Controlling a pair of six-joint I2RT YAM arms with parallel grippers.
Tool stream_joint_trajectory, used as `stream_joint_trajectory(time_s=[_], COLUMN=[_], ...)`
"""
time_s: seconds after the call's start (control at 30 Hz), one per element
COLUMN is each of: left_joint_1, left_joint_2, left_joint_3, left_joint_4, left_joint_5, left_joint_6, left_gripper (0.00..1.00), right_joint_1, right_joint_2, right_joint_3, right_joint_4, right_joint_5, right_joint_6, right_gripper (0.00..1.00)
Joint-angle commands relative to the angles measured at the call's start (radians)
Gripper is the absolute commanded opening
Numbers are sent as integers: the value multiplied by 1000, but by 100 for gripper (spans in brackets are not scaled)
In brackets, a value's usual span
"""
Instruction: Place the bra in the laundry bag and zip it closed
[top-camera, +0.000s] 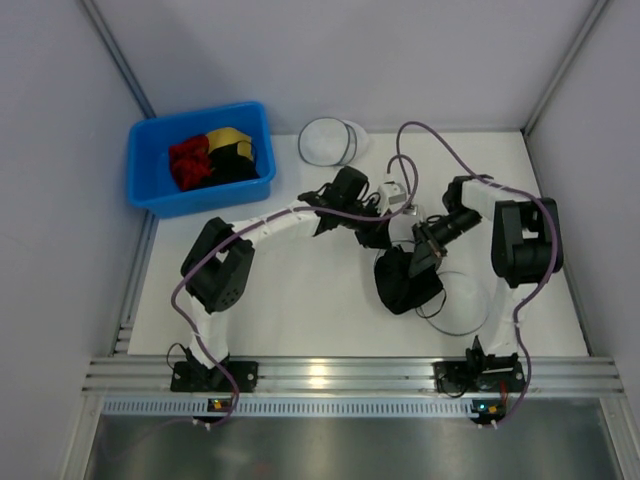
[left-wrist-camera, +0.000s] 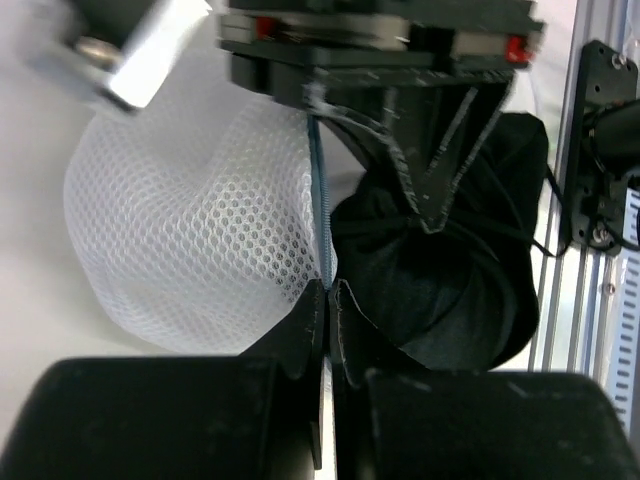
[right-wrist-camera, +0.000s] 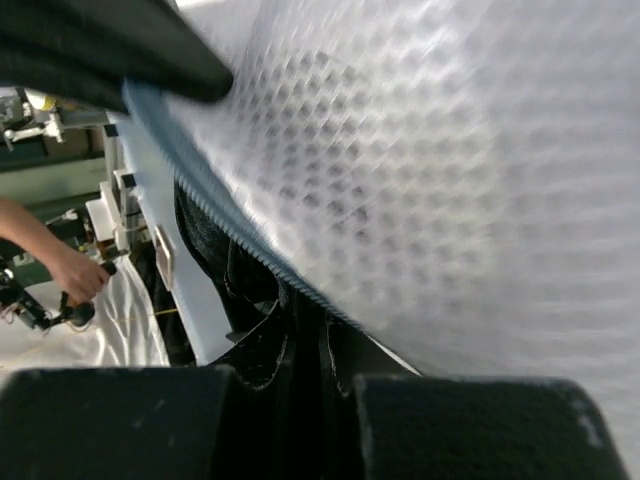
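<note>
The laundry bag (top-camera: 462, 303) is a see-through white mesh pouch with thin dark hoops, lying open right of centre. One mesh half (left-wrist-camera: 190, 240) is lifted between the arms. The black bra (top-camera: 405, 282) is bunched against that half, dark and rounded in the left wrist view (left-wrist-camera: 445, 300). My left gripper (top-camera: 375, 232) is shut on the bag's blue-grey zip edge (left-wrist-camera: 322, 200), its tips (left-wrist-camera: 328, 290) pinching it. My right gripper (top-camera: 425, 255) is shut on the same toothed rim (right-wrist-camera: 250, 250), with dark fabric at its tips (right-wrist-camera: 305, 312). Mesh (right-wrist-camera: 450, 150) fills its view.
A blue bin (top-camera: 155, 195) at the back left holds a red garment (top-camera: 188, 163) and a yellow-and-black one (top-camera: 232, 148). A whiter round mesh case (top-camera: 330, 140) lies at the back centre. An aluminium rail (top-camera: 330, 375) runs along the near edge.
</note>
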Motion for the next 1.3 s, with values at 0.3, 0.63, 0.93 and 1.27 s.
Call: stream_joint_trajectory(time_s=[0.3,0.63,0.93,1.27], left_joint_1=[8,26,81,130], left_joint_2=[-119,-72,-52,-49], left_joint_3=[-136,-173,-240,-417], left_joint_4=[7,26,230,615], left_joint_5=[125,234,252,266], left_joint_6=[44,-290,-610,-1074], left_gripper=[0,0,0,0], right_joint_1=[-28,-22,10,111], right_joint_2=[34,-201,-207,-269], right_joint_3=[160,-412,-578,-554], right_joint_4=[159,1590,1836,1915], right_joint_5=[-237,-84,218,288], right_joint_6=[318,1541,1991,2227], right_gripper=[0,0,0,0])
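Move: The right gripper already holds the bra; its main bulk hangs about 4 cm back, 3 cm to the left and 4 cm below those fingertips. The laundry bag's mesh pouch is some 7 cm ahead, 3 cm left of the right hand and level with it, with the bag's flat panel roughly 9 cm back, 10 cm right and 7 cm below. From the left gripper, pinching the zip edge, the pouch lies 3 cm ahead, 8 cm right, 6 cm down. Push the right gripper forward about 14 cm and some 6 cm left, carrying the bra past the zip edge into the mesh pouch, its wrist turning about 70 degrees clockwise as it goes. Keep the left fingers shut on the zip edge: draw it about 5 cm back and a little left, then ease halfway forward again while rolling the wrist some 45 degrees. ##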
